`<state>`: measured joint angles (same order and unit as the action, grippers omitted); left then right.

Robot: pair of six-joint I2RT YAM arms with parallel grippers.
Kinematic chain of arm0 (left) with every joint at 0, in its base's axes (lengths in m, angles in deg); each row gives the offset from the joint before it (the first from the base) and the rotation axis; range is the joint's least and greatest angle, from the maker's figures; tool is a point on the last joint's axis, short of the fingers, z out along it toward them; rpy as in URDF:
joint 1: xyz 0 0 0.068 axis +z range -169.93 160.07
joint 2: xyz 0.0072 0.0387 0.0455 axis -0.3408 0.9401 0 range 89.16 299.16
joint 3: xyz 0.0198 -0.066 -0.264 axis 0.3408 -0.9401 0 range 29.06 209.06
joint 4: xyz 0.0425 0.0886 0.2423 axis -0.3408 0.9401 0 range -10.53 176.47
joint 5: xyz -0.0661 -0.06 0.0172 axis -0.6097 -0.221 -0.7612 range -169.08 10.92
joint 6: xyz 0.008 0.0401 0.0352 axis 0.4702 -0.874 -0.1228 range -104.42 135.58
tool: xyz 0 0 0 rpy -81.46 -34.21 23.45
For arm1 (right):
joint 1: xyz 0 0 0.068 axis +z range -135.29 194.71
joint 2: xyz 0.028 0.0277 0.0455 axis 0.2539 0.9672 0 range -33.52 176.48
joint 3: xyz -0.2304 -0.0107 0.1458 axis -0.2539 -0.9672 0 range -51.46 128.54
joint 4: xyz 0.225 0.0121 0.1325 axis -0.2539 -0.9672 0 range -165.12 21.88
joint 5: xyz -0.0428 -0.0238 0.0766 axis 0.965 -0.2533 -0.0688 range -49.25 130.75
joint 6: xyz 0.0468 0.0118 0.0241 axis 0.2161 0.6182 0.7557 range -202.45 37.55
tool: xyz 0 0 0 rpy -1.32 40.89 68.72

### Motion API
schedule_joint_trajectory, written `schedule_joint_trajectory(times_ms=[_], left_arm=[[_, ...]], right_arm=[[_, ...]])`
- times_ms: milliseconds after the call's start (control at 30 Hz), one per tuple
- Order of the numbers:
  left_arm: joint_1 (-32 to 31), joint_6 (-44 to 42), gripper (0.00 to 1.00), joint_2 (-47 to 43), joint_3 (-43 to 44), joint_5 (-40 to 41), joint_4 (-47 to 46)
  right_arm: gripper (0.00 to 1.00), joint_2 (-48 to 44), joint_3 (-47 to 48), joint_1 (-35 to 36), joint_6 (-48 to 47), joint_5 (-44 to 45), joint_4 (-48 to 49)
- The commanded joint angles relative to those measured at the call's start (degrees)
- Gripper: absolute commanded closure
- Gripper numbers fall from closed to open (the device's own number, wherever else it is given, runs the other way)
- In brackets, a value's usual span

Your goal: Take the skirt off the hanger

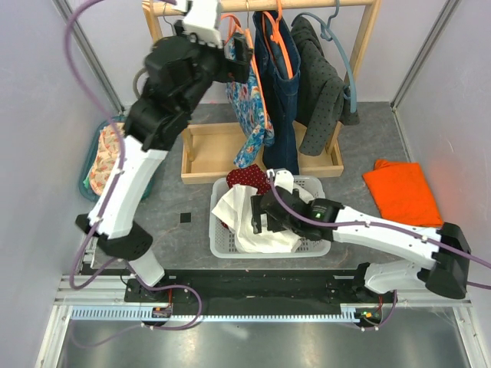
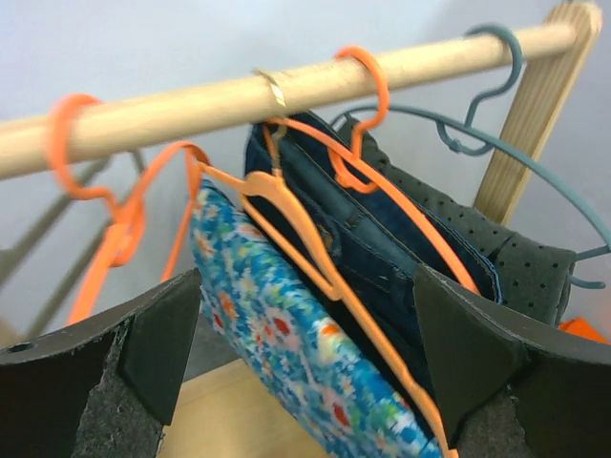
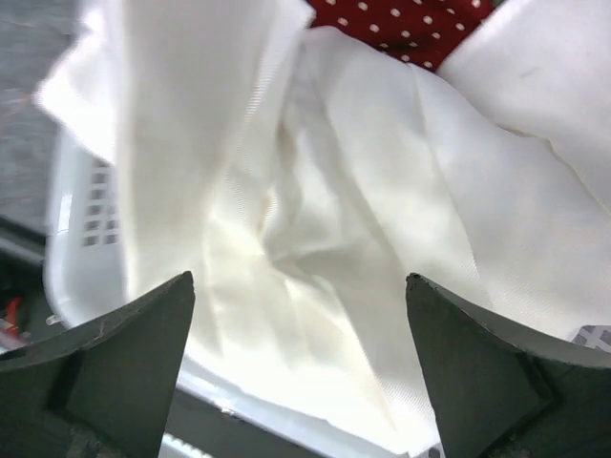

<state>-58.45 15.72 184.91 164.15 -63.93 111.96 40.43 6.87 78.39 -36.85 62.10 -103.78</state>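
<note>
The white skirt [image 1: 234, 208] [image 3: 315, 219], as far as I can tell, lies crumpled in the white laundry basket [image 1: 328, 184] and spills over its left rim. My right gripper [image 1: 258, 215] [image 3: 298, 286] hovers just above it, open, with nothing between the fingers. An empty orange hanger [image 2: 115, 229] hangs on the wooden rod [image 2: 191, 105]. My left gripper [image 1: 239, 47] [image 2: 305, 286] is up at the rod, open. It faces a blue floral garment [image 2: 286, 353] on another orange hanger and grips nothing.
Jeans [image 1: 280, 92] and a dark grey garment [image 1: 322, 92] hang beside the floral one [image 1: 249, 115]. A red dotted cloth [image 1: 247, 178] lies in the basket. An orange cloth [image 1: 400, 192] lies at the right, a teal basket [image 1: 100, 161] at the left.
</note>
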Motion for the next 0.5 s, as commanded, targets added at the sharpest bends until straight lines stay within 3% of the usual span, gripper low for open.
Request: schedule_joint_trajectory(times_ms=[0,300,467], left_arm=[[-2.3,-2.1,0.02,5.9,3.8,3.1,-2.4],[-2.6,-2.2,0.01,10.0,4.4,7.1,-3.9],[-2.6,-3.7,0.03,11.1,2.8,8.5,-4.7]], right_arm=[[0.02,-3.9,2.9,0.2,-2.7,-4.6,-1.2],[0.02,-15.2,4.4,1.1,-6.7,-13.3,9.9],[0.05,-16.1,10.0,1.1,-7.5,-14.7,10.2]])
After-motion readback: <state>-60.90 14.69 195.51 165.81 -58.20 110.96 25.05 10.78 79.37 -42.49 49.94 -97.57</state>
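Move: The orange hanger with the blue floral shirt is about 10 cm ahead of my left hand, 4 cm to its right and 5 cm lower. The hanger with the jeans hangs some 6 cm right of it, and the empty orange hanger about 11 cm left of it and slightly nearer me. From my right hand the floral hanger is roughly 25 cm ahead, 2 cm left and 35 cm up; the white shirt lies straight under that hand, about 8 cm down. My right hand, already open and clear of the white shirt, climbs about 13 cm out over the basket, easing back a little and rolling its left side up some 25 degrees. Meanwhile my left hand drops about 7 cm while reaching forward and right towards the floral shirt's hanger, then slows almost to a stop, fingers staying wide open around the hanger's line. ##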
